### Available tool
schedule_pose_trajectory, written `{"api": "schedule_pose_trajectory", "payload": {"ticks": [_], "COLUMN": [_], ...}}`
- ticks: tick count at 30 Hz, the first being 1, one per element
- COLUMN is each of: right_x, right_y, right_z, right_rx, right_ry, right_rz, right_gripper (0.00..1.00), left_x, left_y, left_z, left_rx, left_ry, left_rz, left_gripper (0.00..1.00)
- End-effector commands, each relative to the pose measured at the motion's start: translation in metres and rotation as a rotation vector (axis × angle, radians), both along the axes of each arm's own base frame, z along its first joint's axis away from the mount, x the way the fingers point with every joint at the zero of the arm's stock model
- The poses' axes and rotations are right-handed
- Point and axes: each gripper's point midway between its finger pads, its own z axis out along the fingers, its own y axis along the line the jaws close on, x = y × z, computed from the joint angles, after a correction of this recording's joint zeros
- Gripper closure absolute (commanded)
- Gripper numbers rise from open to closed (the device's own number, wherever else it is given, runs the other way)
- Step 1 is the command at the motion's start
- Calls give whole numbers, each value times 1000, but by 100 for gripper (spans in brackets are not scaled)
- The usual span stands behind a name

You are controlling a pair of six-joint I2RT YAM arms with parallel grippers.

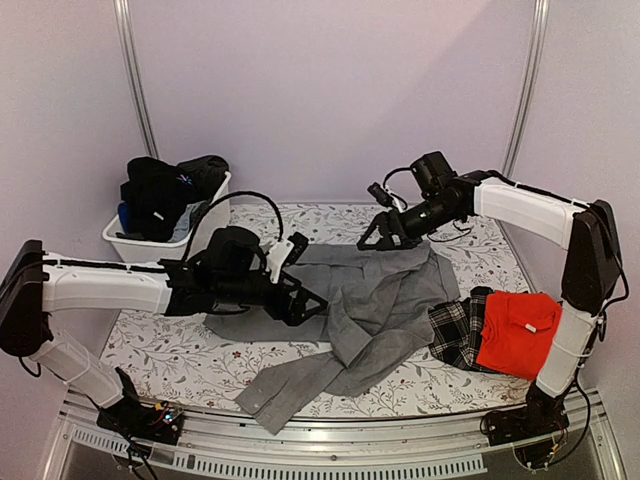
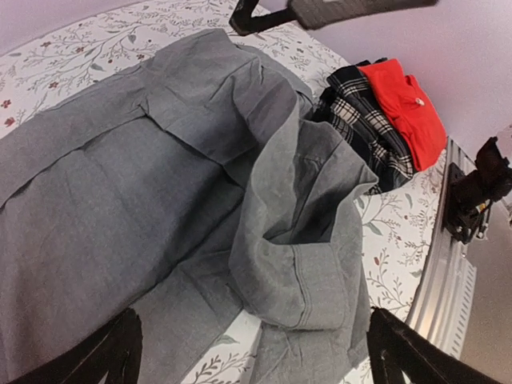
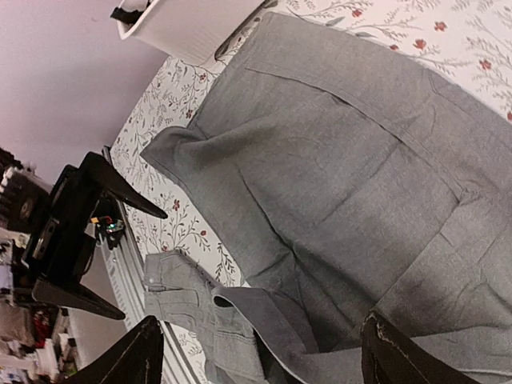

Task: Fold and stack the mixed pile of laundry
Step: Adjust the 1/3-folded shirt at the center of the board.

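Note:
A grey long-sleeved shirt [image 1: 380, 295] lies spread across the middle of the table, one sleeve [image 1: 290, 392] trailing toward the front edge. My left gripper [image 1: 308, 302] hovers open over the shirt's left side; in its wrist view the left gripper [image 2: 256, 360] straddles a folded cuff [image 2: 320, 272] without holding it. My right gripper [image 1: 386, 240] stands open at the shirt's far edge, and the right gripper [image 3: 264, 360] has only grey cloth [image 3: 336, 160] beneath it. A folded red shirt [image 1: 518, 330] rests on black-and-white plaid cloth [image 1: 456, 326] at the right.
A white tub [image 1: 215, 222] at the back left holds black and blue garments [image 1: 160, 190]. The table has a floral cover [image 1: 190, 360]. A metal rail [image 1: 330, 440] runs along the front edge, with the arm bases at both ends.

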Motion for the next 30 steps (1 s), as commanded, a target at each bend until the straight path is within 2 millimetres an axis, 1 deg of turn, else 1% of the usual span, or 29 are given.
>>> {"api": "schedule_pose_trajectory", "payload": {"ticks": [1,2,3,4,8,10,11,14,15,16,17,18,19,20,21,24,25,28,30], "right_x": [-17,-25,-30,-35,-46,-42,-41,-29,-26,-21,-17,-13,-9,-1,5,25,32,33,29], "right_y": [35,41,45,49,57,57,56,49,47,44,42,39,37,31,24,-5,-21,-53,-68], "right_z": [-12,-17,-18,-25,-43,-51,-59,-78,-82,-84,-84,-83,-80,-77,-76,-81,-85,-109,-127], "right_rx": [-177,-199,-206,-209,-223,-259,-282,-361,-383,-405,-409,-399,-387,-376,-362,-323,-290,-241,-239], "right_ry": [-317,-339,-352,-334,-325,-339,-332,-339,-343,-352,-346,-329,-316,-294,-268,-153,-78,106,194], "right_rz": [227,270,310,344,416,413,410,374,361,342,323,301,279,241,210,72,4,-117,-181], "right_gripper": [15,14,14,14,13,14,15,22,27,35,46,58,78,96,100,100,100,100,100], "left_x": [21,22,24,25,31,32,33,36,37,38,39,40,42,43,45,54,58,66,68], "left_y": [27,33,37,41,50,50,50,48,47,46,44,43,41,39,37,33,33,25,15], "left_z": [20,21,23,25,28,28,28,28,29,30,30,31,30,30,30,26,25,18,14], "left_rx": [-94,-102,-109,-110,-98,-88,-82,-71,-70,-69,-64,-62,-56,-53,-42,-10,9,69,100], "left_ry": [24,27,23,17,-1,-6,-9,-21,-27,-32,-37,-43,-48,-53,-62,-81,-94,-130,-153], "left_rz": [128,142,151,157,174,172,171,166,161,157,153,147,141,136,130,135,147,150,136], "left_gripper": [2,2,2,2,2,2,2,2,2,2,2,2,2,3,3,3,3,3,2]}}
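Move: The grey shirt's raised fold lies about 4 cm back and 4 cm to the left of the right hand, some 11 cm below it. From that hand the plaid cloth is roughly 9 cm back and 20 cm to the right, while the shirt's trailing sleeve is some 24 cm back and 15 cm left. The same fold stands about 5 cm ahead and 7 cm to the right of the left hand, some 8 cm lower. The grey shirt's raised fold gets pinched by the right hand, which swings left and back, sinks some 8 cm and tips its fingers about 20 degrees further down as they shut. Keeping its grip, it draws the fold about 9 cm right and 6 cm forward, sinking slightly. The open left hand shifts left and forward, then eases back right while still going forward. ##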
